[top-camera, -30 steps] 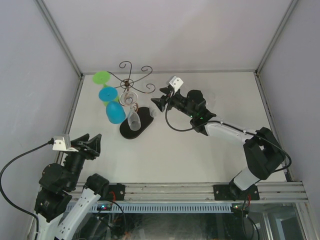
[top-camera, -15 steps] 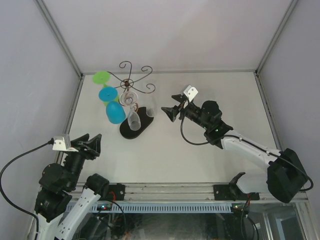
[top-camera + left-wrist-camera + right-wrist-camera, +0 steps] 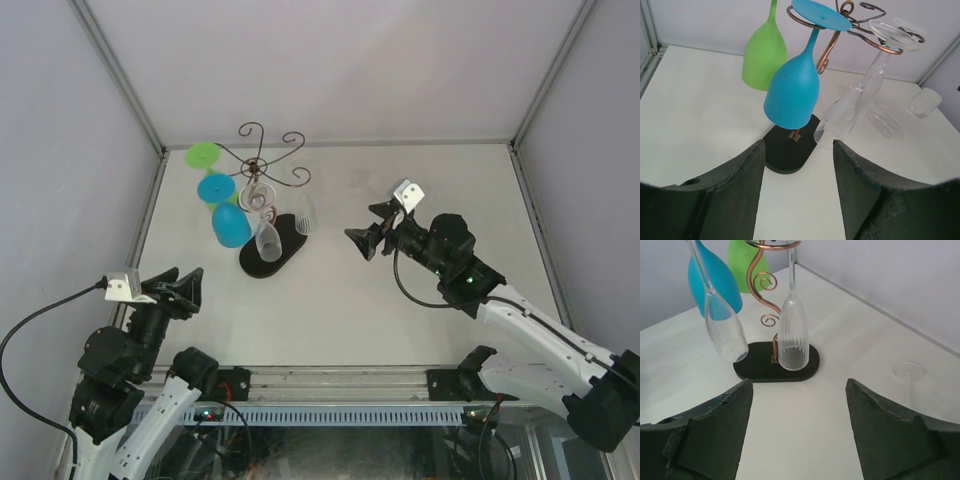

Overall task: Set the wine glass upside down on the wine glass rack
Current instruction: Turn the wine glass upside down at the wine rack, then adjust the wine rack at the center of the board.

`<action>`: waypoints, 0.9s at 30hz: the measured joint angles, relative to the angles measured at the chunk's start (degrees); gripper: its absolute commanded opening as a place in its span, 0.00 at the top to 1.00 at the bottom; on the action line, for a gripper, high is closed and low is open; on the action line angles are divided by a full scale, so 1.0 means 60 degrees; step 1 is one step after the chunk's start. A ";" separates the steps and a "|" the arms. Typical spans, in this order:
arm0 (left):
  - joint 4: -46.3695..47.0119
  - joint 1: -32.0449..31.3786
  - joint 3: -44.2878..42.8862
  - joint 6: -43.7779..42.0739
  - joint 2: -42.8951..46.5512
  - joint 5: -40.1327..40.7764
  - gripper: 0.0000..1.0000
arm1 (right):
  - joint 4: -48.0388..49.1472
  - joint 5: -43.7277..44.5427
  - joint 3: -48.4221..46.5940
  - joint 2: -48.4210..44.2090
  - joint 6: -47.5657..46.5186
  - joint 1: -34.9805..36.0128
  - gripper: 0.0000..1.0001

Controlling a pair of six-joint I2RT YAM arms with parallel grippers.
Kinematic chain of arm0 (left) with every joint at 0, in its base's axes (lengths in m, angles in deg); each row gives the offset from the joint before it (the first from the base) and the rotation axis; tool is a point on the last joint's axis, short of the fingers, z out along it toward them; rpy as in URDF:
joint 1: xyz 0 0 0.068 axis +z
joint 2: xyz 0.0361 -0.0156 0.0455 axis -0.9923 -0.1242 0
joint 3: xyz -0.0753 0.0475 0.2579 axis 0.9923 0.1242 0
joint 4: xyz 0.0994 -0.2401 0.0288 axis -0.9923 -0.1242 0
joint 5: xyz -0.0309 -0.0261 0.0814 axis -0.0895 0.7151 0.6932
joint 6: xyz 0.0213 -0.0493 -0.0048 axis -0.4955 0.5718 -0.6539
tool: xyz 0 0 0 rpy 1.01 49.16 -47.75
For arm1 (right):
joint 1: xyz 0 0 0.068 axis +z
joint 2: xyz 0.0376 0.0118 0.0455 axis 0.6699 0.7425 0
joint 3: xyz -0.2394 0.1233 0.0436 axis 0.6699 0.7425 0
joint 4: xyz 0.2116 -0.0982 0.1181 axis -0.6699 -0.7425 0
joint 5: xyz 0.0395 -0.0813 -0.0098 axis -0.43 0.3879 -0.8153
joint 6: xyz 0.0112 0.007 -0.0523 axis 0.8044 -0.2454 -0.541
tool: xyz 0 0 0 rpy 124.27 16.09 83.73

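Note:
The wine glass rack point(image 3: 283, 256) stands at the table's back left on its black oval base point(image 3: 760, 374). Hanging upside down from its scroll arms are a green glass point(image 3: 764, 55), a blue glass point(image 3: 792, 90), a plain clear glass point(image 3: 725, 332) and a ribbed clear wine glass point(image 3: 791, 335), seen from above point(image 3: 303, 222) at the rack's right side. My right gripper point(image 3: 364, 241) is open and empty, a short way right of the rack and facing it. My left gripper point(image 3: 190, 284) is open near the front left, aimed at the rack, with nothing between its fingers.
Another clear glass point(image 3: 907, 371) stands on the table right of the rack, foot up, its bowl hidden behind my right finger. The left wrist view shows it point(image 3: 923, 102) too. White walls close the table at the back and sides.
My right gripper has pulled back from the ribbed glass on the rack, moving right and toward the front, with its jaws spreading wider. The left arm has not moved.

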 measured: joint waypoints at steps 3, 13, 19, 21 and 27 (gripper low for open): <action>0.0000 0.0000 0.0000 0.0007 0.0000 0.0000 0.39 | -0.0619 0.0280 -0.0004 -0.0528 0.0222 -0.0029 0.25; 0.0000 0.0000 0.0000 0.0007 0.0000 -0.0011 0.39 | -0.3861 0.0313 -0.1137 -0.0849 0.1581 -0.1137 0.23; -0.0175 0.0000 -0.0146 -0.0025 -0.0153 0.0011 0.39 | -0.5136 -0.0262 -0.2142 -0.0448 0.2113 -0.1891 0.24; -0.0291 0.0004 -0.0306 -0.0087 -0.0342 0.0066 0.39 | -0.5544 -0.0455 -0.2386 -0.0302 0.2222 -0.2036 0.25; -0.0437 0.0007 -0.0379 -0.0091 -0.0492 0.0073 0.39 | -0.6215 -0.1005 -0.4433 0.0885 0.2244 -0.2098 0.31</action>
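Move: The right hand is empty. Its likely goal, the clear wine glass lying on the table, has its middle about 24 cm ahead, 6 cm right and 26 cm below. A second clear goblet lies some 29 cm ahead, 18 cm right and 25 cm down. The ribbed glass just hung on the rack is about 9 cm ahead, 12 cm left and 10 cm lower. From the left hand, the lying glass is some 36 cm ahead, 39 cm right and 28 cm below. Rightward, away from the glasses hanging on the wine rack, the empty right hand swings about 7 cm at nearly level height, its wrist tipping the fingers downward with a tilt of some 25 degrees and a slight clockwise turn. At the end it rises about 4 cm and eases a little forward and back left, fingers staying wide open, touching nothing. ##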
